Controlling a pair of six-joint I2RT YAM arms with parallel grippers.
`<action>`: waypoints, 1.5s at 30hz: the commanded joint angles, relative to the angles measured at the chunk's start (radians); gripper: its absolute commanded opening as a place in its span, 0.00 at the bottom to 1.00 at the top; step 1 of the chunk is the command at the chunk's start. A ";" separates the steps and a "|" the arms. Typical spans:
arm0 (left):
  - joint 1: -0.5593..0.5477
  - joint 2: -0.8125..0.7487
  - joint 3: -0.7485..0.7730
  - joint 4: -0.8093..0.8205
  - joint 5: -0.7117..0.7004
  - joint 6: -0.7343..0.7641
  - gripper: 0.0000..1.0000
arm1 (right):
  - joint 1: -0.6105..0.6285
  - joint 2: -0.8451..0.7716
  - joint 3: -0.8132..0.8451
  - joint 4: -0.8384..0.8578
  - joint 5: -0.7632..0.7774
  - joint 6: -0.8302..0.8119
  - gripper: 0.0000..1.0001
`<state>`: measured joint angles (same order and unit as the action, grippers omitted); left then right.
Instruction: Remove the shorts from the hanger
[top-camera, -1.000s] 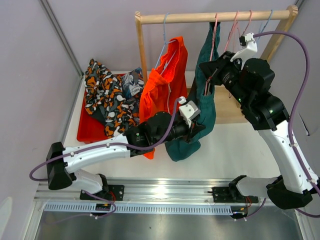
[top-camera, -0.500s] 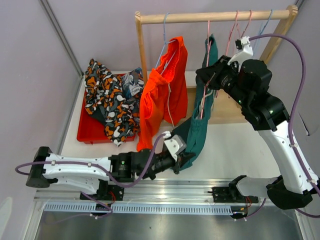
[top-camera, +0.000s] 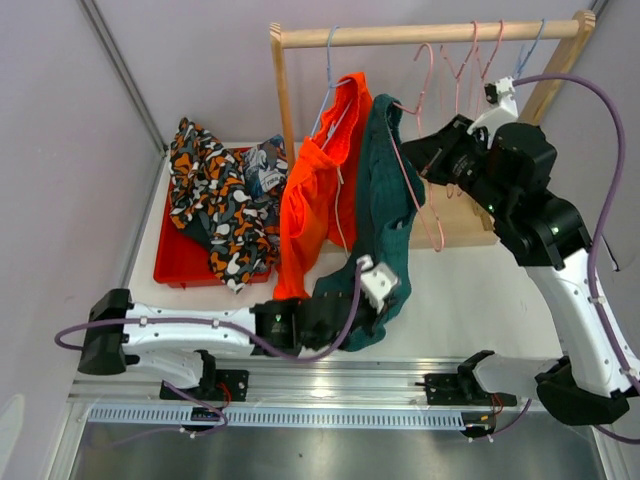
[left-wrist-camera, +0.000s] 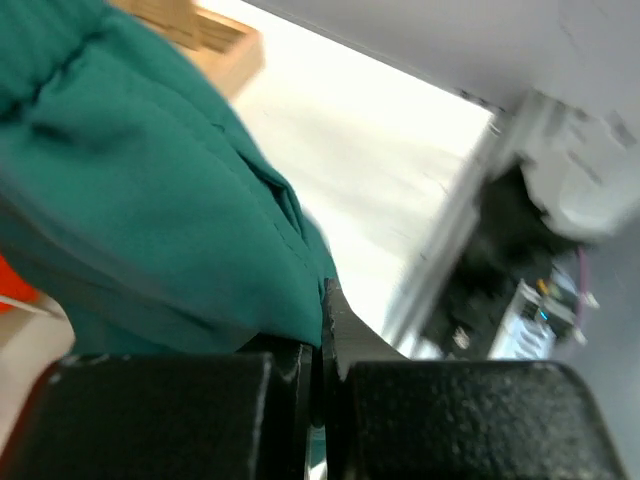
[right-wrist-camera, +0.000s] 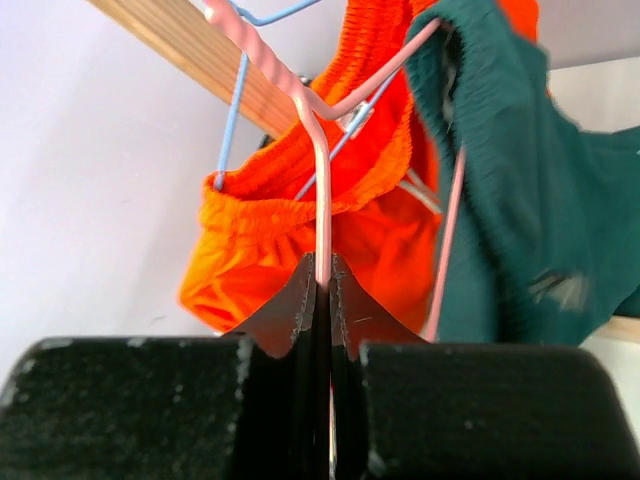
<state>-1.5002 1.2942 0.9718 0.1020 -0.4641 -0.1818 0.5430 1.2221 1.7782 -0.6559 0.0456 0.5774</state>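
Note:
The dark teal shorts drape from one end of a pink hanger and stretch down toward the table's near edge. My left gripper is shut on their lower hem, the fingertips pressed together on the fabric. My right gripper is shut on the pink hanger's wire, with the jaws pinching it just below the neck. The teal waistband hangs on the hanger's left arm. Orange shorts hang on a blue hanger right beside them.
The wooden rack's rail carries further bare hangers near my right arm. A red tray at the left holds printed shorts. The rack's wooden base lies behind the teal shorts.
My left gripper has drawn the teal shorts down and toward the near edge. The right gripper has swung the pink hanger left, and the teal waistband now lies against the orange shorts.

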 joint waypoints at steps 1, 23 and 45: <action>0.157 0.040 0.164 -0.004 0.031 0.027 0.00 | 0.006 -0.101 0.000 0.044 -0.003 0.077 0.00; 0.099 -0.114 0.197 -0.320 -0.204 -0.028 0.00 | -0.128 0.171 0.455 -0.146 -0.029 -0.010 0.00; -0.328 -0.123 0.899 -1.186 -0.995 0.092 0.00 | -0.264 0.025 -0.083 0.071 -0.227 0.053 0.00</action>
<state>-1.8378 1.2907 1.9385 -1.2491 -1.3235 -0.3534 0.2768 1.3640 1.7809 -0.5552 -0.1368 0.6296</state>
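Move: The red bin where the green shorts in the left hand will go lies about 38 cm left of that hand, 28 cm ahead and 22 cm below. The orange shorts hang some 13 cm to its left, 21 cm ahead and 6 cm higher. For the right hand, holding the pink hanger, the free stretch of rail is about 13 cm ahead, hardly to the left and 7 cm up, with the other pink hangers 6 cm right, 13 cm ahead and 3 cm up. Forward and up first, the left hand swings the pinched hem about 22 cm out, whips it back past its start to draw the green shorts off the hanger, then carries them left and up. The right hand keeps the hanger shut in its fingers, first drawing it back some 6 cm, then arcing up and forward over and down to the rail, easing back slightly. ##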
